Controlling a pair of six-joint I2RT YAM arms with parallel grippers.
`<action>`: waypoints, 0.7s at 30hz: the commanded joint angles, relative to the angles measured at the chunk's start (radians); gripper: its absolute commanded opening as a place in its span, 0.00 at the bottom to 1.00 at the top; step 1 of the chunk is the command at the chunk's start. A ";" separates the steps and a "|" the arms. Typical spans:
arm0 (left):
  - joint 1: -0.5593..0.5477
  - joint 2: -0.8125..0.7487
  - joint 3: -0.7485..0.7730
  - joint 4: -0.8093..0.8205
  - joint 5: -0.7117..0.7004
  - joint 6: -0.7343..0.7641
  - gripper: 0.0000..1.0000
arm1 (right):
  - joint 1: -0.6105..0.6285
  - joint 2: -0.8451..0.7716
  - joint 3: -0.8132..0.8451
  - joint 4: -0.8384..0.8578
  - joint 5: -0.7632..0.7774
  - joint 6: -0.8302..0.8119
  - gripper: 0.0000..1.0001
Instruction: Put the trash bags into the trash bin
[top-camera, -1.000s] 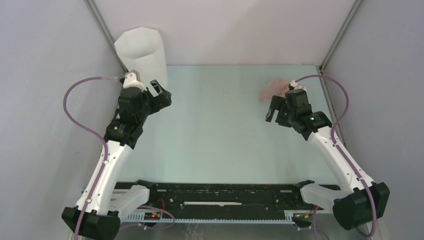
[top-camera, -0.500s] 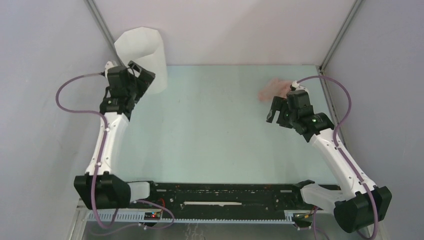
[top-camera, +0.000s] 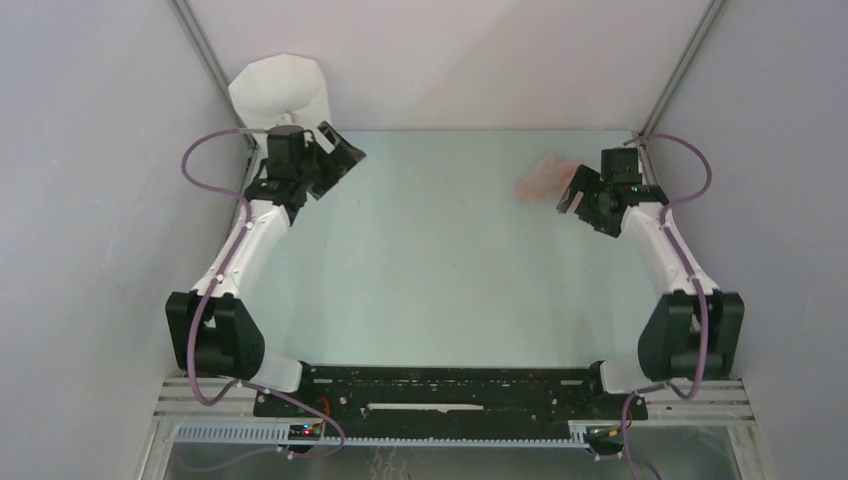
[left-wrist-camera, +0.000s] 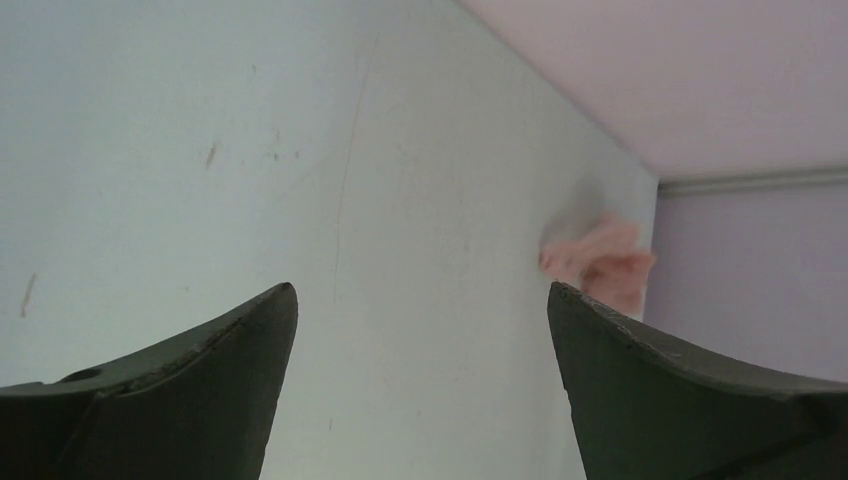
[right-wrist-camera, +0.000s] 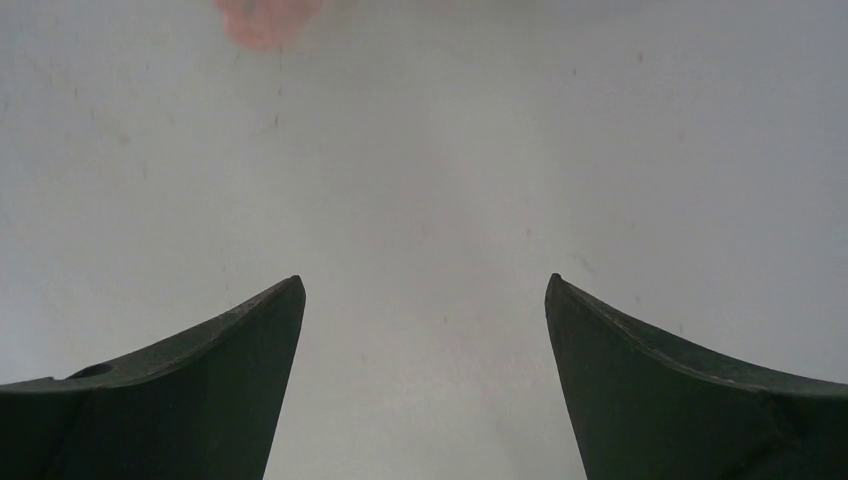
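The pale-pink trash bag (top-camera: 541, 178) lies crumpled on the table at the far right. It also shows in the left wrist view (left-wrist-camera: 600, 262) and at the top edge of the right wrist view (right-wrist-camera: 265, 18). The white faceted trash bin (top-camera: 281, 90) stands in the far left corner. My left gripper (top-camera: 343, 160) is open and empty, just right of the bin and in front of it, and points across the table (left-wrist-camera: 420, 300). My right gripper (top-camera: 573, 190) is open and empty, right beside the bag on its right, above bare table (right-wrist-camera: 425, 285).
Grey walls close in the table on the left, back and right. Metal corner posts (top-camera: 675, 75) rise at both far corners. The black base rail (top-camera: 440, 385) runs along the near edge.
My left arm has shifted a little at the bin's front right, the gripper now pointing across the table. My right arm has pulled back toward the far right wall, closer to the bag.
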 joint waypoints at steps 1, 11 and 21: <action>-0.055 -0.050 -0.037 -0.026 0.067 0.211 1.00 | -0.032 0.163 0.157 0.066 -0.016 -0.007 1.00; -0.108 -0.049 -0.022 -0.218 0.106 0.519 1.00 | -0.092 0.680 0.690 -0.078 0.046 -0.045 0.92; -0.128 0.013 0.056 -0.302 0.064 0.626 1.00 | -0.030 0.915 0.936 -0.170 0.166 -0.177 0.72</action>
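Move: The pink trash bag lies crumpled on the table almost straight ahead of the right hand, about 20 cm farther out and some 12 cm below it, with nothing else near it or in the way. From the left hand the same bag is roughly 50 cm to the right, about 12 cm farther out and some 22 cm lower. Right hand reaches some 18 cm forward, sinking towards the bag, fingers starting to close; left draws back, down. ##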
